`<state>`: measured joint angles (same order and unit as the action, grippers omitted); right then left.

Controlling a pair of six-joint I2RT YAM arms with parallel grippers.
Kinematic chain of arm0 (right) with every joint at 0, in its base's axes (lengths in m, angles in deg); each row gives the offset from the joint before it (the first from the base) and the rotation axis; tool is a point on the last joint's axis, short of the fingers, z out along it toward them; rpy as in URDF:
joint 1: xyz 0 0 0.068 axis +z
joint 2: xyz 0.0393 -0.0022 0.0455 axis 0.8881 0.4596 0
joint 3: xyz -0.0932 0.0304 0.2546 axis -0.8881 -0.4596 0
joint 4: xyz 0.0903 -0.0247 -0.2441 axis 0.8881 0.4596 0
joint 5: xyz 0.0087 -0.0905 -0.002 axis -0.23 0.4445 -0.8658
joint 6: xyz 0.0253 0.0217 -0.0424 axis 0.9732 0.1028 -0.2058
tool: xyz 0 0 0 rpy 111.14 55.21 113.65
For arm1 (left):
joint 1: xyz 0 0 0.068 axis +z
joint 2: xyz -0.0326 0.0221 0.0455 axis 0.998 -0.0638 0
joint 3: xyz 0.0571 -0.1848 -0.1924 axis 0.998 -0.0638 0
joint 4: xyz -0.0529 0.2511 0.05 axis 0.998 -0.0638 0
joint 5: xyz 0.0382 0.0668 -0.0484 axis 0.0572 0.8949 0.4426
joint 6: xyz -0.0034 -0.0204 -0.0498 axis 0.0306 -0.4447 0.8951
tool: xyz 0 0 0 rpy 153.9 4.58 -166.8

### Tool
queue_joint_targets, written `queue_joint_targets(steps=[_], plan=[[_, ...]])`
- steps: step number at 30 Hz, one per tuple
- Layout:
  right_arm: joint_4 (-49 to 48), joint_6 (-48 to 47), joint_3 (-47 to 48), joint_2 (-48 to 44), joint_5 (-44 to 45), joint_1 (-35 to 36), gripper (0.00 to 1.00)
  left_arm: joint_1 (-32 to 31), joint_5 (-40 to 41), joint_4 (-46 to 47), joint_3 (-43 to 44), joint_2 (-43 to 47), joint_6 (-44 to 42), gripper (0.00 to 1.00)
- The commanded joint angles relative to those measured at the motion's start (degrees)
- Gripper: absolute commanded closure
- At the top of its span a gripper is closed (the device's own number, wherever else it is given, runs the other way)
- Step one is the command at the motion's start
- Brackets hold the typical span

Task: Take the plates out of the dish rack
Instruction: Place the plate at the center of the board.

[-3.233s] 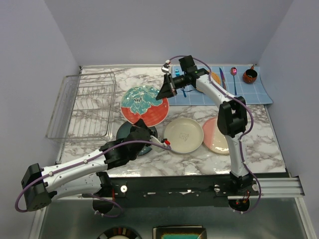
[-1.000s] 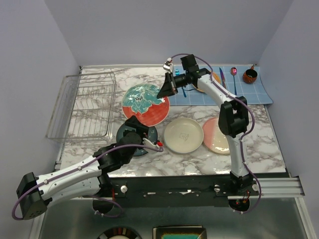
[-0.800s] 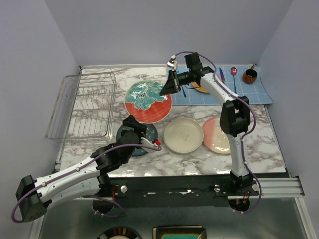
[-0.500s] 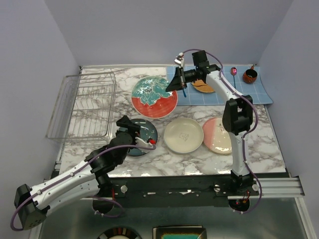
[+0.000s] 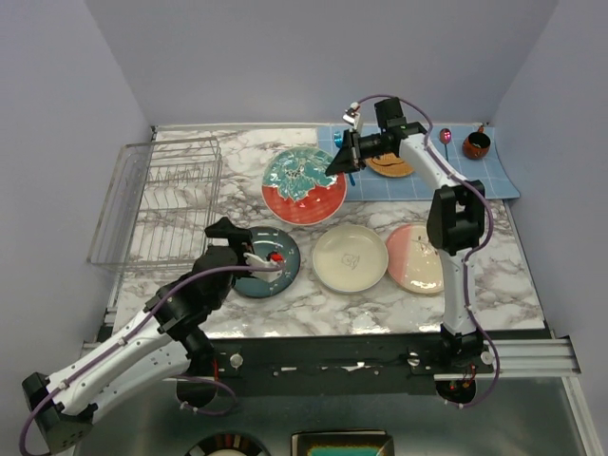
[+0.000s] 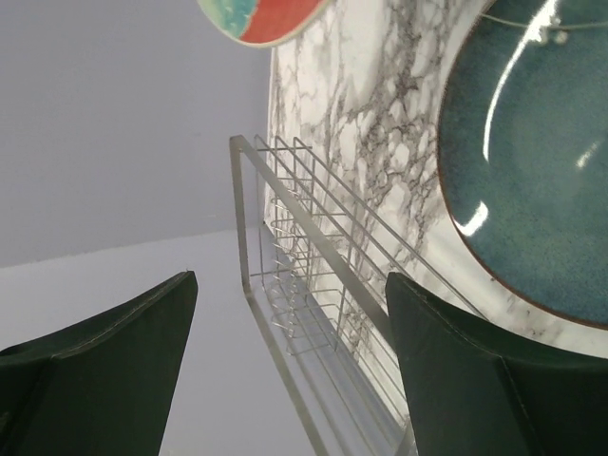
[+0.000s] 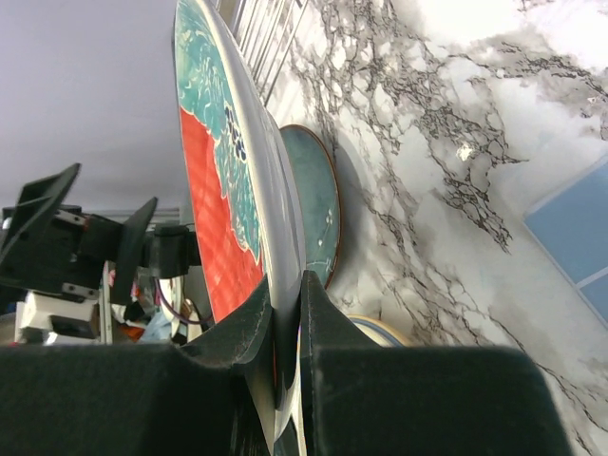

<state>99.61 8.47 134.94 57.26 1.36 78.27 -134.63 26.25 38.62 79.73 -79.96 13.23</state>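
Observation:
The silver wire dish rack point(image 5: 157, 199) stands at the left with no plates in its slots; the left wrist view shows it point(image 6: 304, 313) between the fingers. My right gripper point(image 5: 340, 161) is shut on the rim of the teal floral plate with a red rim point(image 5: 304, 185), held tilted above the marble; its jaws point(image 7: 288, 323) pinch the plate's edge point(image 7: 223, 190). On the table lie a dark teal plate point(image 5: 271, 264), a cream plate point(image 5: 350, 256) and a pink-and-cream plate point(image 5: 415, 258). My left gripper point(image 5: 223, 231) is open and holds nothing, between the rack and the dark teal plate point(image 6: 541, 180).
A blue grid mat point(image 5: 475, 180) lies at the back right with an orange woven disc point(image 5: 391, 166), a spoon point(image 5: 445, 142) and a brown cup point(image 5: 476, 144) on it. Walls close in the table at the back and sides.
My right gripper has carried the teal floral plate to the right, toward the blue mat. The left arm has swung left and back off the dark teal plate, and its gripper has opened.

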Motion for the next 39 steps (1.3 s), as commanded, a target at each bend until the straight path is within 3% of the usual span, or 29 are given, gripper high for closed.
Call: queue_joint_targets(steps=[1,13,23,39], plan=[[0.4,0.3,-0.4,-1.0,-5.3,0.1,0.99,2.5,-2.1,0.0,7.7,-2.0,5.2,0.11],[-0.6,-1.0,-5.5,0.3,-4.6,4.0,0.99,10.6,-6.6,2.0,31.5,-17.7,12.4,0.12],[-1.0,-1.0,-3.2,4.2,-3.5,10.3,0.99,11.3,-7.0,4.9,36.0,-22.7,12.2,0.12],[2.0,-4.9,-2.1,6.5,-2.1,15.5,0.99,18.1,-9.1,-0.9,48.0,-31.8,24.8,0.13]])
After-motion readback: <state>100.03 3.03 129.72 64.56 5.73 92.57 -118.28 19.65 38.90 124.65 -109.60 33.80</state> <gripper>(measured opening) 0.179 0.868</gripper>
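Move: The right hand already grips the red-and-green plate by its rim. From that hand, the teal plate lies about 20 cm back, 17 cm to the left and 18 cm below. The cream plate stands some 23 cm to the right of the teal one and about 1 cm farther out; the dish rack's middle is roughly 30 cm left of the teal plate and 14 cm farther out. From the left hand, the teal plate is level fore and aft, about 7 cm right and 19 cm below. Down and slightly back at first, then left, back and still down, the right hand carries the pinched plate towards the teal plate, about 10 cm lower in all, turning some 15 degrees counter-clockwise and easing to a stop. The open, empty left hand climbs about 19 cm and goes 10 cm forward, clearing the space over the teal plate and rolling its left side down. ##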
